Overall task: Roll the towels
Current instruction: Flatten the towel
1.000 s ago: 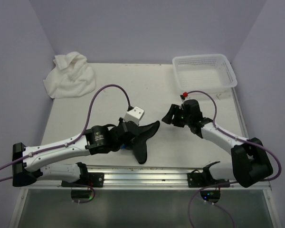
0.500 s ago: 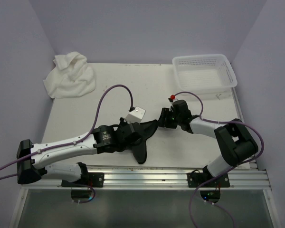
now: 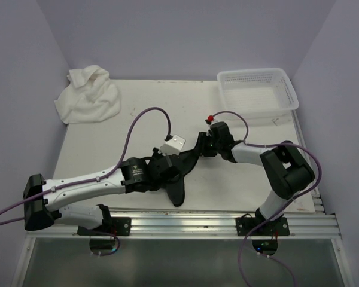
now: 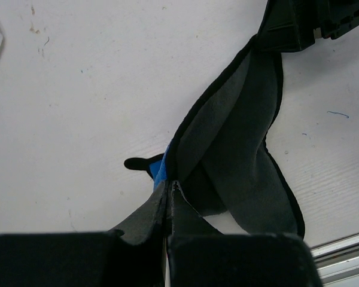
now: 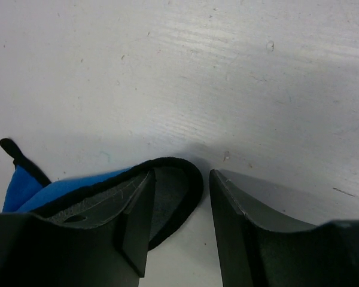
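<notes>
The small towel (image 3: 184, 174), bright blue on one side and dark grey with a black hem on the other, lies crumpled at the table's middle front. My left gripper (image 4: 170, 185) is shut on a fold of it, with blue cloth (image 4: 158, 170) showing just beyond the tips. At the towel's far upper corner, my right gripper (image 5: 180, 176) is open and low over the table. The rounded corner (image 5: 188, 179) sits between its fingers, against the left one. The large white towel (image 3: 88, 95) lies bunched at the far left corner.
A white perforated basket (image 3: 251, 73) stands at the far right corner. The table's front rail (image 3: 185, 222) runs just behind the arm bases. Purple cables loop above both arms.
My right gripper has moved left to the blue towel's upper corner and its jaws have narrowed. The left arm has shifted slightly right, still shut on the towel.
</notes>
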Motion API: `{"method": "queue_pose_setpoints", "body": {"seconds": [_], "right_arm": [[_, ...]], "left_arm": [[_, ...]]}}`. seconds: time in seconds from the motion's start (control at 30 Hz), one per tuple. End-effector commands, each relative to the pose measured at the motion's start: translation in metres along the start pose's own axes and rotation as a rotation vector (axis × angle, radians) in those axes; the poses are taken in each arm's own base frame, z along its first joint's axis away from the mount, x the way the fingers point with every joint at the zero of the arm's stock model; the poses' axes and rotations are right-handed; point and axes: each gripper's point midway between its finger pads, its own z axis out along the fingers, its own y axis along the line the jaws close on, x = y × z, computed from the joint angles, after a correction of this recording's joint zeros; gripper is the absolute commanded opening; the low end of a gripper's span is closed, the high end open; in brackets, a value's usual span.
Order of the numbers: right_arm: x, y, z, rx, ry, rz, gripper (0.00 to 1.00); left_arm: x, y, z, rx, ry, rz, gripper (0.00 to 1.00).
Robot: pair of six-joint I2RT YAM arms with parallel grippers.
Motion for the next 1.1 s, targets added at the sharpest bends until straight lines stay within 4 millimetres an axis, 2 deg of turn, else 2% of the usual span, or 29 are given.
{"method": "queue_pose_setpoints", "body": {"seconds": [0.0, 0.23, 0.33, 0.5, 0.57, 0.6, 0.63, 0.73, 0.77, 0.87, 0.9, 0.97, 1.0, 1.07], "right_arm": [[-0.007, 0.001, 0.007, 0.031, -0.027, -0.047, 0.45], [0.011, -0.011, 0.014, 0.133, 0.021, -0.102, 0.38], [0.014, -0.014, 0.013, 0.162, 0.028, -0.110, 0.30], [0.006, -0.011, 0.004, 0.167, 0.007, -0.113, 0.12], [-0.004, -0.002, -0.005, 0.154, -0.015, -0.117, 0.01], [-0.012, 0.004, -0.008, 0.138, -0.036, -0.120, 0.00], [-0.010, 0.004, -0.014, 0.146, -0.022, -0.120, 0.00], [-0.027, 0.022, -0.035, 0.111, -0.066, -0.129, 0.00], [-0.038, 0.031, -0.048, 0.090, -0.103, -0.133, 0.00], [-0.053, 0.046, -0.074, 0.065, -0.139, -0.145, 0.00], [-0.063, 0.057, -0.093, 0.045, -0.170, -0.153, 0.00], [-0.074, 0.068, -0.113, 0.027, -0.203, -0.166, 0.00], [-0.083, 0.078, -0.135, 0.006, -0.238, -0.174, 0.00], [-0.091, 0.089, -0.158, -0.017, -0.272, -0.190, 0.00]], "left_arm": [[-0.012, 0.002, 0.002, -0.022, -0.050, -0.017, 0.00], [-0.008, 0.001, 0.009, 0.001, -0.038, -0.016, 0.00], [-0.006, 0.003, 0.012, 0.018, -0.039, -0.035, 0.00], [-0.008, 0.011, 0.015, 0.046, -0.040, -0.085, 0.00], [-0.014, 0.016, 0.013, 0.068, -0.052, -0.109, 0.00], [-0.017, 0.015, 0.012, 0.085, -0.056, -0.120, 0.00], [-0.022, 0.018, 0.009, 0.094, -0.071, -0.126, 0.00], [-0.038, 0.026, 0.003, 0.101, -0.103, -0.146, 0.00], [-0.046, 0.029, -0.002, 0.104, -0.116, -0.155, 0.00], [-0.063, 0.029, -0.014, 0.136, -0.149, -0.169, 0.00], [-0.066, 0.027, -0.017, 0.161, -0.156, -0.165, 0.00], [-0.080, 0.026, -0.028, 0.200, -0.190, -0.177, 0.00], [-0.084, 0.022, -0.033, 0.232, -0.200, -0.177, 0.00], [-0.098, 0.024, -0.046, 0.266, -0.239, -0.196, 0.00]]}}
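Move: The blue towel's far right corner, dark side up, sits between the right hand's open fingertips, about 1 cm to their left and 1 cm below. The towel's near flap hangs roughly 18 cm back and 8 cm to the left of that hand, and the white basket is some 26 cm ahead and 24 cm to its right. From the left hand, already holding the towel, the corner lies about 11 cm ahead, 13 cm right and 15 cm below. Right fingers pinch the corner, then lift about 15 cm; left, still gripping, dips slightly, then rises 6 cm. ##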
